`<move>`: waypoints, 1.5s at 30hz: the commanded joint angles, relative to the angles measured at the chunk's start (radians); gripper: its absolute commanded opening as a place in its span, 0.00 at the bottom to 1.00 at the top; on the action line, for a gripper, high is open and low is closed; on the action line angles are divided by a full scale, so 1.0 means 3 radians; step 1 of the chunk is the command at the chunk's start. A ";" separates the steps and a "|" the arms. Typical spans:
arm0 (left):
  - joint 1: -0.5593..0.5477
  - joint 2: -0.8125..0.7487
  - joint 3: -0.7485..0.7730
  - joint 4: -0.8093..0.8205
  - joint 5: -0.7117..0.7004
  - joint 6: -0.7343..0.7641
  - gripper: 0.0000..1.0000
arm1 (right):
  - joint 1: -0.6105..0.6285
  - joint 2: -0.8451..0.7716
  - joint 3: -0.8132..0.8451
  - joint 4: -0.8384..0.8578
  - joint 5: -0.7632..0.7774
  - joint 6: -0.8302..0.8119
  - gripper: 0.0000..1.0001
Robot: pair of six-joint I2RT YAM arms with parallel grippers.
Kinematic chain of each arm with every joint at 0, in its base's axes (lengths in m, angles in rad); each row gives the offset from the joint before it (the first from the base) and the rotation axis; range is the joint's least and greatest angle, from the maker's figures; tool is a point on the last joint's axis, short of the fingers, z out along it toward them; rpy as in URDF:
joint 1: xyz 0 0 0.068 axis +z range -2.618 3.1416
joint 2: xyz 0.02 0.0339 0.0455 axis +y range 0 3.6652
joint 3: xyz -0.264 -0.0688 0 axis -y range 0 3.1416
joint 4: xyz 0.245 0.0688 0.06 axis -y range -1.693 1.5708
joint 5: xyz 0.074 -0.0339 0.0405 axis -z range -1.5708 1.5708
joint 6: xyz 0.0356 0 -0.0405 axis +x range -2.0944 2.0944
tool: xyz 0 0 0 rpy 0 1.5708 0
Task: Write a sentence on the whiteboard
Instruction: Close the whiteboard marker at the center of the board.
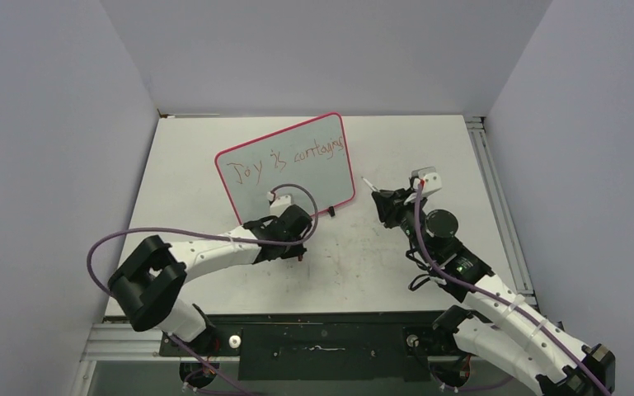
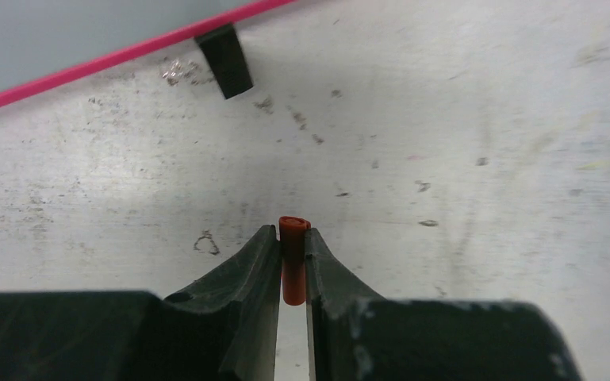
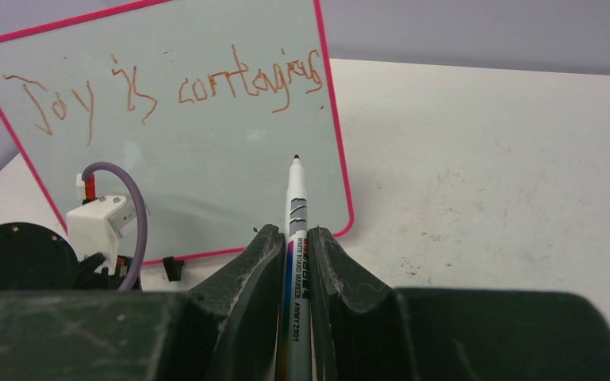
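The whiteboard, pink-framed, stands tilted on the table at the back middle. The sentence runs along its upper part in thin reddish handwriting, and the right wrist view shows this sentence on the whiteboard. My left gripper is low over the table just in front of the board, shut on a small red marker cap between its jaws. To the right of the board, my right gripper is shut on a white marker, its uncapped tip pointing at the board.
The board's black foot and pink lower frame lie just beyond the left gripper. The scuffed white table is closed in by grey walls on three sides. A metal rail runs along its right edge.
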 commanded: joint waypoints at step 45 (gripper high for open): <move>0.0663 -0.2117 -0.0797 0.2004 0.0422 -0.1640 0.00 | 0.2732 0.1390 -0.0174 0.2727 0.2409 -0.1394 0.05</move>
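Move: The marker's bare tip, in my right hand, lies from my left hand about 10 cm ahead, 16 cm to the right and 23 cm above. The whiteboard's middle is some 23 cm ahead of my left hand, 4 cm left and 3 cm down, its nearer black clip about 7 cm ahead and 3 cm left. From my right hand the cap, in my left fingers, lies 3 cm back, 19 cm left and 23 cm below. Keeping the cap pinched, I swing my left hand up about 23 cm and a little forward, quickly then easing off, and turn its steeply down-pointing fingers nearly level, aimed forward and right. My right hand keeps its grip on the marker and travels left and back, some 13 cm each way, then comes forward a few centimetres, its fingers tipping up about 15 degrees, so that the tip nears the cap. ##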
